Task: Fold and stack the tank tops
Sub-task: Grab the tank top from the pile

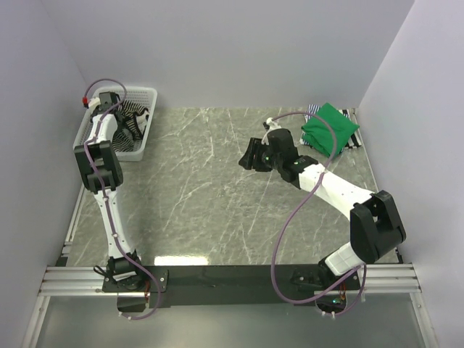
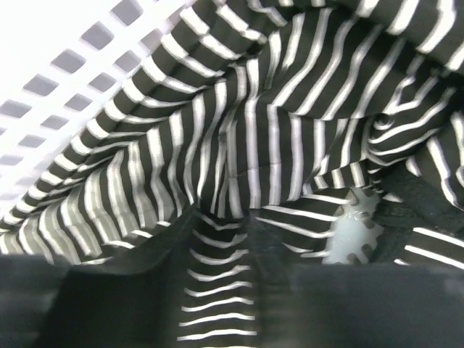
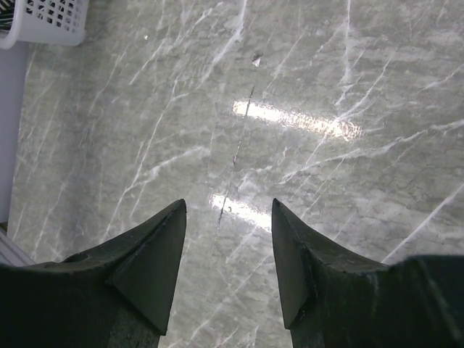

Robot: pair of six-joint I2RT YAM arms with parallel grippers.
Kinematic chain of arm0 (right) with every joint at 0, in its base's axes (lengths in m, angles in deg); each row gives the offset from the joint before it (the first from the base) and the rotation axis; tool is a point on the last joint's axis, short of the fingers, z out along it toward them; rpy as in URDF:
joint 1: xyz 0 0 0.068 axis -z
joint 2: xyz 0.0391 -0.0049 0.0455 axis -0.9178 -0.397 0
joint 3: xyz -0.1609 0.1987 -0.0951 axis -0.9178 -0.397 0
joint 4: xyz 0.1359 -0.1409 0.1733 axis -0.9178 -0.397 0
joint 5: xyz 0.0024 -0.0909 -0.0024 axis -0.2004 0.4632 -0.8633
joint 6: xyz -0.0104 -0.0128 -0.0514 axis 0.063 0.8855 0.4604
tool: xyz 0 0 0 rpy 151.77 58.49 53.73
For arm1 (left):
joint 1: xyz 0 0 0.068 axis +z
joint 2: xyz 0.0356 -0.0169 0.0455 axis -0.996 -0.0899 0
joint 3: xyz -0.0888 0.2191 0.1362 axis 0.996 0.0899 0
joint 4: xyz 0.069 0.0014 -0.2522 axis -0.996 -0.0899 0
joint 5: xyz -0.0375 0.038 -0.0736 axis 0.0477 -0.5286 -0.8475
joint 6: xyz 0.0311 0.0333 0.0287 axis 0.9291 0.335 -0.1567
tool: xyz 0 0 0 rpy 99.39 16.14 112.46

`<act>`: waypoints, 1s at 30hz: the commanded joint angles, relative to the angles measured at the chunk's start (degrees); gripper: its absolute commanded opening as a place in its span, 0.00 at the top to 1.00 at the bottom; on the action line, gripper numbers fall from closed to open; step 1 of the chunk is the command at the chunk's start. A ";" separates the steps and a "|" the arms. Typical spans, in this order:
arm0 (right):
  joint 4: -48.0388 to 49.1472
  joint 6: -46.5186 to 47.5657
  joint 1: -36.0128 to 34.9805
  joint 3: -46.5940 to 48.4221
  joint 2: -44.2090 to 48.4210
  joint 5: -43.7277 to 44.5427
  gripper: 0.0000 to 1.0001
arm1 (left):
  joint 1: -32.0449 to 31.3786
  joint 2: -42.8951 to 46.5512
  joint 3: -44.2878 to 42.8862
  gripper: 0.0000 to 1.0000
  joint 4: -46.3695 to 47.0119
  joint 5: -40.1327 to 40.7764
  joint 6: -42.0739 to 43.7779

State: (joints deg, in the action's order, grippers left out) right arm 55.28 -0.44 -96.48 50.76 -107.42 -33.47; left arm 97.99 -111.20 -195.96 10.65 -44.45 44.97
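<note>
The black-and-white striped tank top (image 2: 254, 130) lies crumpled in the white mesh basket (image 1: 138, 92) at the back left. My left gripper (image 2: 221, 239) is down in the basket (image 2: 43, 65), and its dark fingers (image 2: 116, 290) squeeze a raised fold of the striped cloth (image 1: 135, 116). At the back right a folded bright green tank top (image 1: 330, 127) rests on a finely blue-and-white striped tank top (image 1: 313, 110), of which only the edges show. My right gripper (image 1: 250, 156) hovers over the middle of the table, open, with only marble between its fingertips (image 3: 167, 232).
The grey marble tabletop (image 1: 210, 196) is walled in at the left, back and right. The corner of the basket (image 3: 47, 18) shows at the top left of the right wrist view. A metal rail with both arm bases runs along the near edge.
</note>
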 commanded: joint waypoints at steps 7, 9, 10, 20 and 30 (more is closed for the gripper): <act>2.29 1.50 -0.37 -0.31 2.45 0.51 0.44 | 0.13 4.87 -0.63 1.00 5.62 -2.71 1.04; 2.38 1.59 -0.28 -0.31 2.54 0.51 0.44 | -0.14 8.55 0.42 1.00 7.82 -3.33 0.77; 2.38 1.59 -0.28 -0.31 2.63 0.42 0.44 | -0.23 9.88 0.78 1.00 8.70 -3.51 0.69; 3.70 1.76 -0.28 -0.66 3.07 -0.19 0.45 | -3.83 22.37 -3.87 0.99 15.65 -5.00 4.72; 4.05 2.03 -0.37 -0.75 3.95 2.88 0.45 | -15.84 36.85 -4.25 1.00 20.21 -5.79 9.12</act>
State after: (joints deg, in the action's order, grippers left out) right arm 57.01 0.77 -96.48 50.24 -106.89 -32.81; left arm 86.76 -80.65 -199.90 26.28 -49.26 51.62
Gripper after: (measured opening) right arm 0.553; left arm 0.022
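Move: The left hand is down inside the basket, its half-closed fingers at the left part of the striped tank top; the cloth's middle is about 6 cm right, 2 cm back and 2 cm below. The basket's middle lies some 5 cm right and 2 cm back, its left wall about 7 cm left and 2 cm back. From the right hand the striped tank top is roughly 55 cm left, 19 cm ahead and 13 cm down. Straight up, fast, once the left fingers have shut all the way and pinched a fold of the striped tank top: after a slow creep of a centimetre or so forward, the left hand climbs nearly 40 cm out of the basket, swinging some 12 cm right late in the lift. On the way the wrist tips the fingers up by about 45 degrees towards level and turns a little clockwise, keeping its pinch. ##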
